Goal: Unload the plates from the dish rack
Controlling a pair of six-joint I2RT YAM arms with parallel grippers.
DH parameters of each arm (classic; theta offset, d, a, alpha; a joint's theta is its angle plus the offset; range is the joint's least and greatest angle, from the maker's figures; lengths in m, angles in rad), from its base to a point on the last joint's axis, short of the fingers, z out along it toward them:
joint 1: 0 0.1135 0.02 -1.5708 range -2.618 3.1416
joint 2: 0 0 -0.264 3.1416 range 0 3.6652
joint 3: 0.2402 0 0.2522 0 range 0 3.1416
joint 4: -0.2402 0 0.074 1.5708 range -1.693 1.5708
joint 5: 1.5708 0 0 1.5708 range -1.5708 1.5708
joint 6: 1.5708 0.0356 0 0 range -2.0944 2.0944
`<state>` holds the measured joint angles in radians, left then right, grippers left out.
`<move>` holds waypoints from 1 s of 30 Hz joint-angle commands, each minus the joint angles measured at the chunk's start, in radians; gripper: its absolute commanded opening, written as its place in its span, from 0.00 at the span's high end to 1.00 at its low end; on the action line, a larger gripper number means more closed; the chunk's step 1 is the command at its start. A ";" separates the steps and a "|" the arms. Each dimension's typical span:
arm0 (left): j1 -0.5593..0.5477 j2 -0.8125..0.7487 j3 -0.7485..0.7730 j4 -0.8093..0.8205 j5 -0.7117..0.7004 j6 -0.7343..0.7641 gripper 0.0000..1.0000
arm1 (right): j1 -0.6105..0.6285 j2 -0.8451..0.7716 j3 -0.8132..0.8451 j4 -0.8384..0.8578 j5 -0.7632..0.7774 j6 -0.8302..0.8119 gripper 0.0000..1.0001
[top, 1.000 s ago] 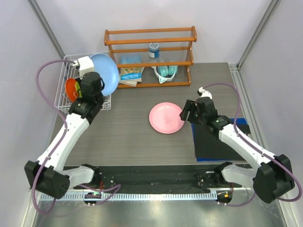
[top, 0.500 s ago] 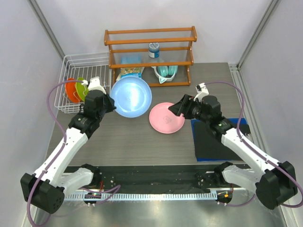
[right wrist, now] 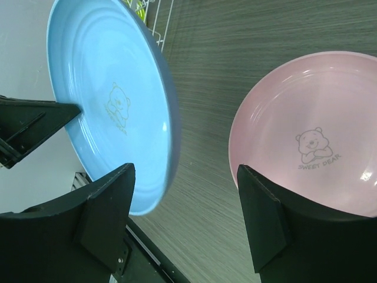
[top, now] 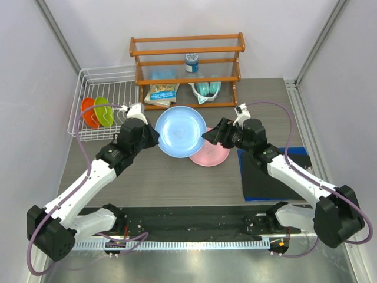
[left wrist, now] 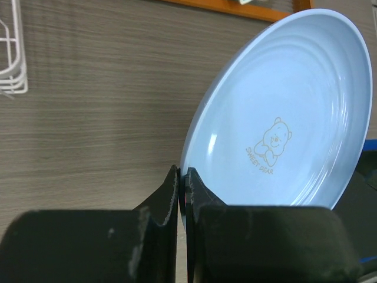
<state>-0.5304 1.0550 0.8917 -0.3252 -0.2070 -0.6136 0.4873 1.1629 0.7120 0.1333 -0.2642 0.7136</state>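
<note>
My left gripper is shut on the rim of the light blue plate, holding it tilted above the table's middle; the wrist view shows its rim pinched in the left gripper. The pink plate lies flat on the table, partly under the blue one. My right gripper is open beside the blue plate's right edge; in its wrist view the right gripper has the blue plate's rim just ahead of its left finger, and the pink plate lies below. The orange plate and the green plate stand in the white dish rack.
A brown wooden shelf rack at the back holds a bottle, books and a teal bowl-like item. A dark blue mat lies on the right under my right arm. Walls close in on the table's left and right.
My left arm has carried the blue plate out of the rack and rightward over the pink plate. My right gripper has moved left to the blue plate's edge and opened slightly wider.
</note>
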 commanded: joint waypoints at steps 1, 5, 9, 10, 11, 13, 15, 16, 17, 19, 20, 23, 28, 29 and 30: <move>-0.034 0.017 -0.007 0.078 -0.020 -0.026 1.00 | 0.025 0.030 0.020 0.072 0.008 0.003 0.24; -0.057 0.036 -0.013 0.087 -0.031 -0.032 1.00 | 0.046 0.078 0.029 0.063 0.049 0.004 0.29; -0.071 0.031 -0.023 0.103 -0.022 -0.037 1.00 | 0.050 0.142 0.041 0.046 0.056 -0.002 0.58; -0.072 0.030 -0.023 0.106 -0.022 -0.037 1.00 | 0.050 0.150 0.041 0.045 0.051 -0.002 0.62; -0.074 0.028 -0.023 0.103 -0.022 -0.037 1.00 | 0.050 0.156 0.041 0.051 0.049 -0.002 0.75; -0.074 0.022 -0.027 0.106 -0.019 -0.037 1.00 | 0.048 0.161 0.040 0.052 0.048 -0.012 0.84; -0.074 0.016 -0.036 0.115 -0.011 -0.034 1.00 | 0.050 0.155 0.040 0.052 0.054 -0.020 0.97; -0.072 0.016 -0.042 0.118 -0.006 -0.031 1.00 | 0.050 0.140 0.041 0.042 0.069 -0.025 0.99; -0.074 0.014 -0.045 0.115 -0.011 -0.029 1.00 | 0.050 0.129 0.038 0.022 0.083 -0.028 0.99; -0.074 0.017 -0.045 0.101 -0.055 -0.023 0.83 | 0.050 0.100 0.037 -0.012 0.164 -0.039 0.99; -0.074 0.019 -0.043 0.082 -0.071 -0.015 0.51 | 0.048 0.071 0.038 -0.050 0.192 -0.045 0.99; -0.074 0.016 -0.036 0.055 -0.187 0.014 0.20 | 0.036 0.031 0.049 -0.156 0.302 -0.066 0.99; -0.074 0.010 -0.005 0.022 -0.337 0.089 0.01 | -0.018 0.003 0.027 -0.205 0.333 -0.085 0.99; -0.074 0.008 -0.001 0.023 -0.379 0.101 0.01 | -0.029 0.004 0.026 -0.216 0.332 -0.088 0.99; -0.074 0.008 0.009 0.025 -0.408 0.129 0.00 | -0.041 0.018 0.027 -0.224 0.330 -0.088 0.99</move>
<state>-0.6067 1.0912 0.8459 -0.3061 -0.4370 -0.5701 0.4824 1.1938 0.7158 -0.0639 0.0101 0.6495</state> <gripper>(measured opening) 0.992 0.066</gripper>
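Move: The left gripper still pinches the blue plate by its left rim; the plate's middle is about 9 cm to its right, 3 cm ahead and 2 cm lower. From the open right gripper that middle lies some 12 cm left, 2 cm ahead and 3 cm below. The pink plate lies on the table roughly 18 cm below the right gripper, 2 cm back and 1 cm to the right. The dish rack's middle is around 25 cm left and 19 cm ahead of the left gripper. Lower the right gripper about 6 cm, easing slightly left, and shut it on the blue plate's right rim, while the left sinks some 3 cm and brings the plate 2 cm right. Open the left fingers wide to free the rim and draw that hand back left, as the right carries the plate about 6 cm to the right over the pink plate, turning clockwise and rolling its left side down. ##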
